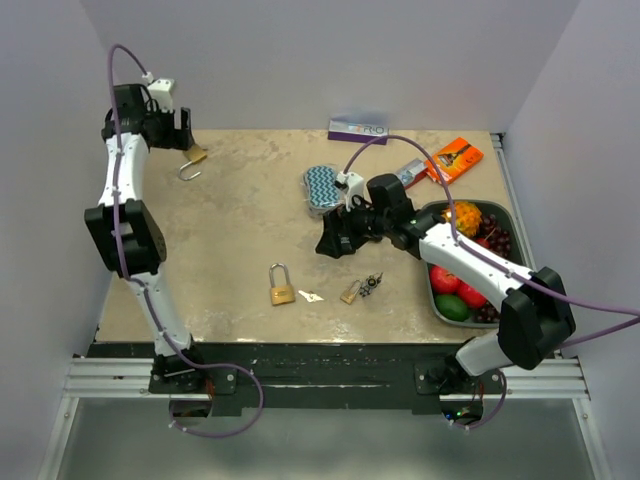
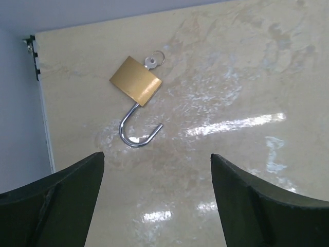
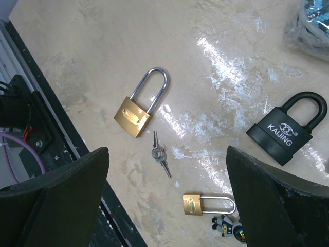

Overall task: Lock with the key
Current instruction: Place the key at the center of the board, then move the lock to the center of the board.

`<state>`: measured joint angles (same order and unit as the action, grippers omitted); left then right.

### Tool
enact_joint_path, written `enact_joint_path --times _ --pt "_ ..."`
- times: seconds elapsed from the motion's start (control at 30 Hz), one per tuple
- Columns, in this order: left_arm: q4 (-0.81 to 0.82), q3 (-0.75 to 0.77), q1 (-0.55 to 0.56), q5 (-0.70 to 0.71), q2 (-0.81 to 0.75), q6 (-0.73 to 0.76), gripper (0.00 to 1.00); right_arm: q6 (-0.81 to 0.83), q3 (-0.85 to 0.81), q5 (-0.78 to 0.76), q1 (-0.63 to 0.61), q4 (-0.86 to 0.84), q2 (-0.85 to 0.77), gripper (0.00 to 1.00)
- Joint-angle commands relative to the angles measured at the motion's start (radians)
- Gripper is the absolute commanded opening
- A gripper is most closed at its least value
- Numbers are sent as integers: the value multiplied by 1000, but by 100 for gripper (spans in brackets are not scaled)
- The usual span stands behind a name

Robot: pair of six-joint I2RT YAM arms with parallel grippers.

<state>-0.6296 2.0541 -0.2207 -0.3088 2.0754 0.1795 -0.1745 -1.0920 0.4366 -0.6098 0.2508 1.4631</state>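
An open brass padlock [image 2: 136,82] with a key [image 2: 152,62] in it lies at the far left corner; its shackle [image 2: 138,131] is swung out. It also shows in the top view [image 1: 194,157]. My left gripper [image 2: 156,157] hovers just near of it, open and empty. My right gripper [image 3: 167,150] is open and empty above a loose pair of keys [image 3: 160,154]. Around them lie a shut brass padlock [image 3: 135,114], a small brass padlock [image 3: 194,204] and a black padlock [image 3: 282,135]. In the top view the right gripper [image 1: 335,240] covers the black one.
A small toy figure [image 3: 229,226] lies beside the small padlock. A blue zigzag pouch [image 1: 322,187], a purple box [image 1: 357,130] and an orange packet [image 1: 455,157] lie at the back. A metal tray [image 1: 432,300] of fruit stands at the right. The table's front edge [image 3: 56,128] is close.
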Motion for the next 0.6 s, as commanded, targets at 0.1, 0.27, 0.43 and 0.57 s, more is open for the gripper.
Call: enact_joint_path --times 0.1,0.27,0.43,0.57 --pt "131 118 -69 -52 199 71 87 -5 26 33 5 -7 -23 99" --pt "192 138 -75 -12 305 46 70 -19 26 48 8 -10 -4 99" --pt "243 150 -82 0 390 2 58 -25 15 54 10 -8 11 99" --pt "266 175 -82 14 434 -12 53 -25 3 56 13 -2 23 99"
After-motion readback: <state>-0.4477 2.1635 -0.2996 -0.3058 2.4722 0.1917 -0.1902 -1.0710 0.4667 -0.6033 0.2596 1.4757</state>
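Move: The open brass padlock on the table's far left lies about 12 cm ahead of the left hand, some 3 cm to its left and 21 cm below. Its steel shackle curves back from the body, roughly 6 cm ahead and 4 cm left of that hand; the key at the body's far edge is about 15 cm ahead, neither left nor right. From the right hand the padlock is some 39 cm ahead, 40 cm left and 17 cm lower. Towards the open brass padlock the left hand drops quickly, about 15 cm down and slowing as it nears the table, while drifting some 6 cm left and 5 cm forward until its fingertips hang over the shackle. The fingers tip slightly further down and close from nearly wide open to about half, gripping nothing yet. ##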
